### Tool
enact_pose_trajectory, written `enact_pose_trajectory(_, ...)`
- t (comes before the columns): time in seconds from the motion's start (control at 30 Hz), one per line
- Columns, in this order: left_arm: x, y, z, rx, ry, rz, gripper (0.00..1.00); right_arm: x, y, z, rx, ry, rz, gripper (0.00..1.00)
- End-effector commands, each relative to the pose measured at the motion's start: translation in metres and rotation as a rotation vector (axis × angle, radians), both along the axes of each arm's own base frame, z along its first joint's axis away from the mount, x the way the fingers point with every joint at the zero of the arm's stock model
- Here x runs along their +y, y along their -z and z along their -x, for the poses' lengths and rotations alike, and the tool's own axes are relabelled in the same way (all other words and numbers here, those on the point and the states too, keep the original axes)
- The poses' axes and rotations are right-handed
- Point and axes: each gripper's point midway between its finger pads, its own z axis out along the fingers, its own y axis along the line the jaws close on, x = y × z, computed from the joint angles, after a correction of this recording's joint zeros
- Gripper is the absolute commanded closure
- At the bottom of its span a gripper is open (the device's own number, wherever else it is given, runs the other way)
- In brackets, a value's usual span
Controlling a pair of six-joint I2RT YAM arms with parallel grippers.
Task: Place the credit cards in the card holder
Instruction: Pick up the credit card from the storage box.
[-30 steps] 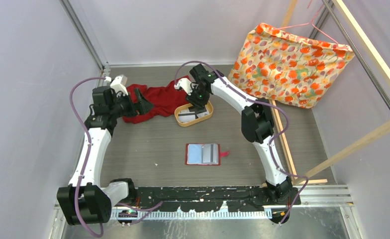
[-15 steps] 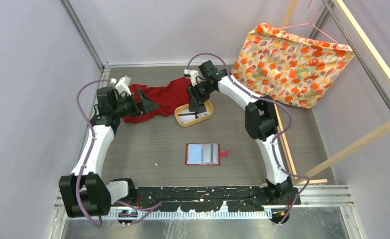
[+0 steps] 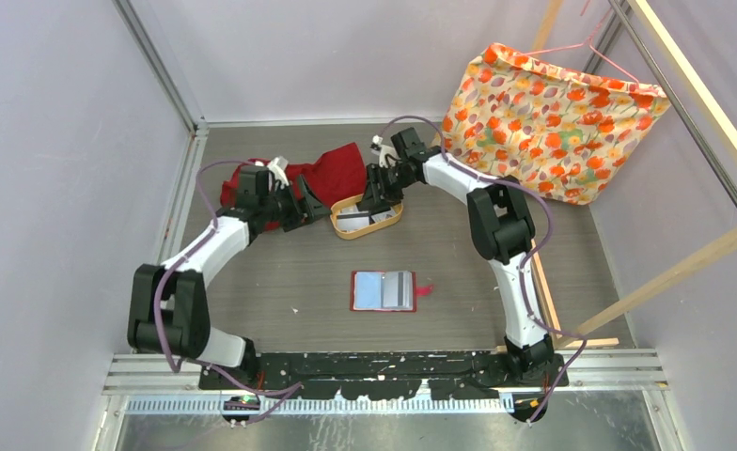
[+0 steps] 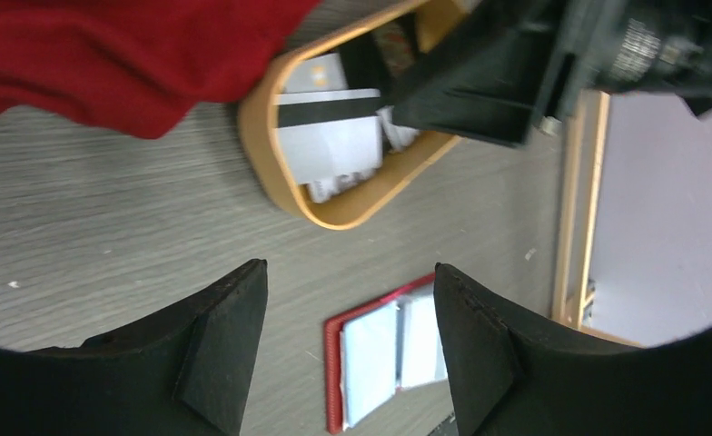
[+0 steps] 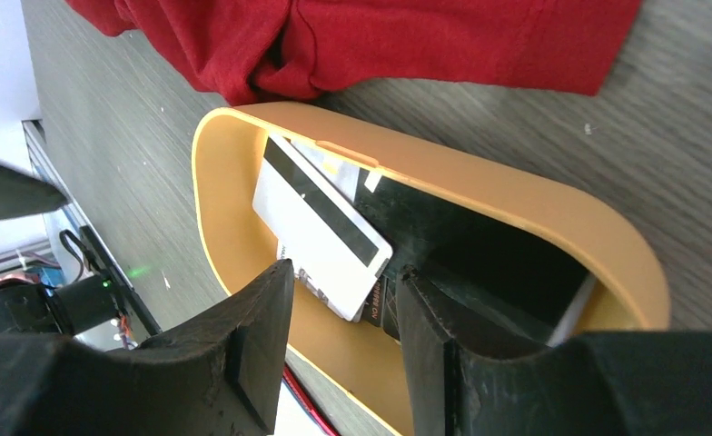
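The credit cards [image 3: 353, 222] lie stacked in an oval tan tray [image 3: 365, 236] at mid-table. The top card [image 5: 321, 227] is white with a dark stripe, shown too in the left wrist view [image 4: 330, 136]. My right gripper [image 3: 380, 195] reaches into the tray from behind; in the wrist view it [image 5: 345, 272] is open, the stack's lower corner showing between its fingertips. My left gripper [image 3: 312, 204] is open just left of the tray, nothing between its fingers [image 4: 350, 272]. The card holder [image 3: 384, 290] lies unfolded nearer the bases, pale pockets up, and appears past the left fingers [image 4: 370, 363].
A red cloth [image 3: 332, 167] is bunched behind and left of the tray, touching its far rim [image 5: 380, 45]. A floral fabric bag [image 3: 553, 122] hangs at the back right. A wooden frame rail [image 3: 534, 249] runs along the right side.
My left arm has swung from the left wall rightward to the tray's left side, its jaws narrowing. The right wrist shifted only slightly over the tray, its jaws opening a little.
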Motion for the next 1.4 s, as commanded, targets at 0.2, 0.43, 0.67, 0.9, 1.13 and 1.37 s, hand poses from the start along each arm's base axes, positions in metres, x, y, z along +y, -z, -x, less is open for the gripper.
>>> enact_pose_trajectory(0.2, -0.016, 0.049, -0.042, 0.094, -0.077, -0.017, 0.40, 0.004, -0.033, 0.000, -0.063, 0.046, -0.017, 0.49)
enact_pose_trajectory(0.43, -0.026, 0.070, -0.047, 0.147, -0.066, -0.040, 0.55, 0.001, -0.032, 0.004, -0.031, 0.070, 0.014, 0.49)
enact_pose_trajectory(0.67, -0.031, 0.085, -0.043, 0.196, -0.049, -0.067, 0.66, 0.003, -0.031, 0.019, 0.062, 0.071, 0.002, 0.49)
enact_pose_trajectory(0.9, -0.036, 0.083, -0.038, 0.196, -0.046, -0.075, 0.73, 0.009, -0.028, 0.026, 0.142, 0.085, -0.023, 0.49)
enact_pose_trajectory(1.13, -0.045, 0.087, -0.030, 0.215, -0.076, -0.034, 0.77, 0.012, -0.020, 0.028, 0.155, 0.102, 0.007, 0.50)
enact_pose_trajectory(1.37, -0.046, 0.088, -0.027, 0.216, -0.091, -0.044, 0.78, 0.002, -0.019, 0.025, 0.124, 0.112, 0.072, 0.49)
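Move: The storage box's left rim lies about 4 cm ahead of the left hand, 2 cm to its right and 10 cm below; the red cloth's middle is some 13 cm ahead and 8 cm to the left of that hand. From the right hand the striped credit card lies about 3 cm back, 4 cm to the left and 4 cm below, with the box's middle 2 cm back and 1 cm left. Left hand sinks 10 cm, forward-right, and pinches the box's left rim; open right hand eases 3 cm back. ##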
